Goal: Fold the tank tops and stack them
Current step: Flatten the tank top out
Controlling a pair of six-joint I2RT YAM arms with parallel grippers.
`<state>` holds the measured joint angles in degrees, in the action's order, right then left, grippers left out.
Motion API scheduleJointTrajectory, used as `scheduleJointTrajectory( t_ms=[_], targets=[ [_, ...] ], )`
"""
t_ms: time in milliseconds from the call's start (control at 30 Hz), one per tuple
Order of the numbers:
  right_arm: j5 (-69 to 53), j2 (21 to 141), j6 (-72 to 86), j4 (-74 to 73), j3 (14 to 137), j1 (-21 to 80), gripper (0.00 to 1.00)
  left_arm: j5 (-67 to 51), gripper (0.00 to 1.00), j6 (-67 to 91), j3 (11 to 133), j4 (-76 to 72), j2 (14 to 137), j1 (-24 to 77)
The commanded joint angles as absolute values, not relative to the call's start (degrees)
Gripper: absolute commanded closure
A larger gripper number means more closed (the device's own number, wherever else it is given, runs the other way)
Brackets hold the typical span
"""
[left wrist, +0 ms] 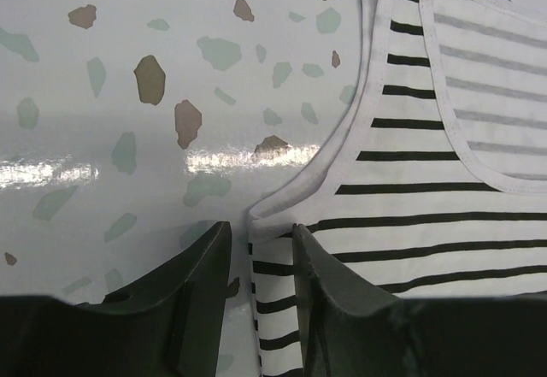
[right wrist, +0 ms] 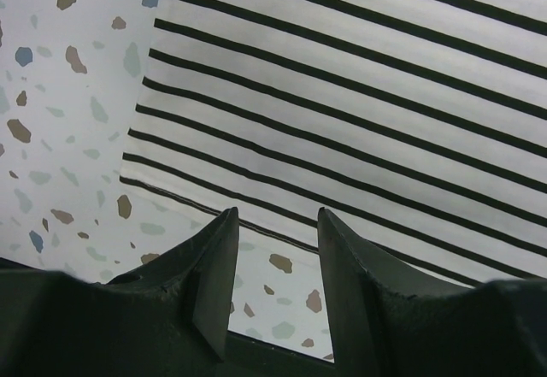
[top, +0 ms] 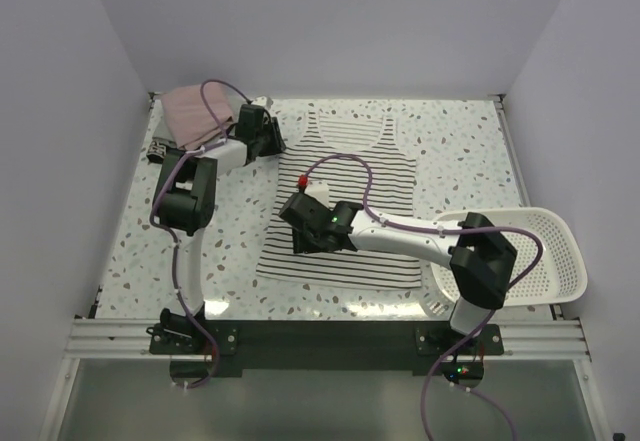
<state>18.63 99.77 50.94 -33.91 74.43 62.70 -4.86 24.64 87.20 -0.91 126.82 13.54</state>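
A white tank top with thin black stripes [top: 352,186] lies flat in the middle of the table, neckline toward the back. A dusty pink tank top [top: 193,111] rests folded at the back left. My left gripper [top: 272,141] is open at the striped top's left armhole. In the left wrist view its jaws [left wrist: 261,242] straddle the side edge of the striped top [left wrist: 427,206], one finger on the table, the other on the cloth. My right gripper [top: 292,229] is open low over the top's left hem corner. In the right wrist view it [right wrist: 275,221] frames the hem of the striped top [right wrist: 342,95].
A white slotted plastic basket [top: 540,251] stands at the right edge, beside the right arm's base. A small dark clip-like object [top: 157,150] lies at the left edge near the pink top. White walls close in the speckled table [top: 460,151] on three sides.
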Motion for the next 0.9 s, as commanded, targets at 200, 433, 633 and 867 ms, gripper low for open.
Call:
scheduleJointTrajectory(
  t_ms=[200,433,633,867],
  targets=[
    [20.9,99.1,52.6,-34.7,77.1,64.4,0.55,-3.0,0.71,23.6,87.9,2.6,127.3,14.2],
    [21.1,105.2,52.1,-35.1,82.9,67.6,0.56,-0.1,0.9,23.4,87.7,3.8,127.4,14.5],
    [21.3,114.8,51.0,-35.9,91.6,72.0,0.56,5.9,1.0,26.5,80.9,0.9,121.3,14.2],
    [21.1,123.0,51.0,-35.9,97.9,74.9,0.58,6.5,1.0,28.3,77.5,0.9,118.7,13.2]
  ],
)
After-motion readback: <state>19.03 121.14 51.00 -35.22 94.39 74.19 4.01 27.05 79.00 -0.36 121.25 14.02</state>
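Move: The striped tank top's left armpit corner lies right at the left hand's fingertips, about 1 cm below the hand point. Its left shoulder strap top is some 10 cm ahead and 7 cm to the right, and the pink folded top about 9 cm ahead and 20 cm to the left. From the right hand, the bottom left hem corner is roughly 4 cm back, 9 cm left and 7 cm below, with the bottom right corner about 7 cm back and 25 cm right. Left and back, then increasingly down, the right hand swings about 11 cm left towards the bottom left hem corner, turning some 10 degrees counter-clockwise, fingers staying open. Meanwhile the left hand shuts its fingers on the armpit corner, pinches it, and drags it back and to the left by about 4 cm, low over the table. ##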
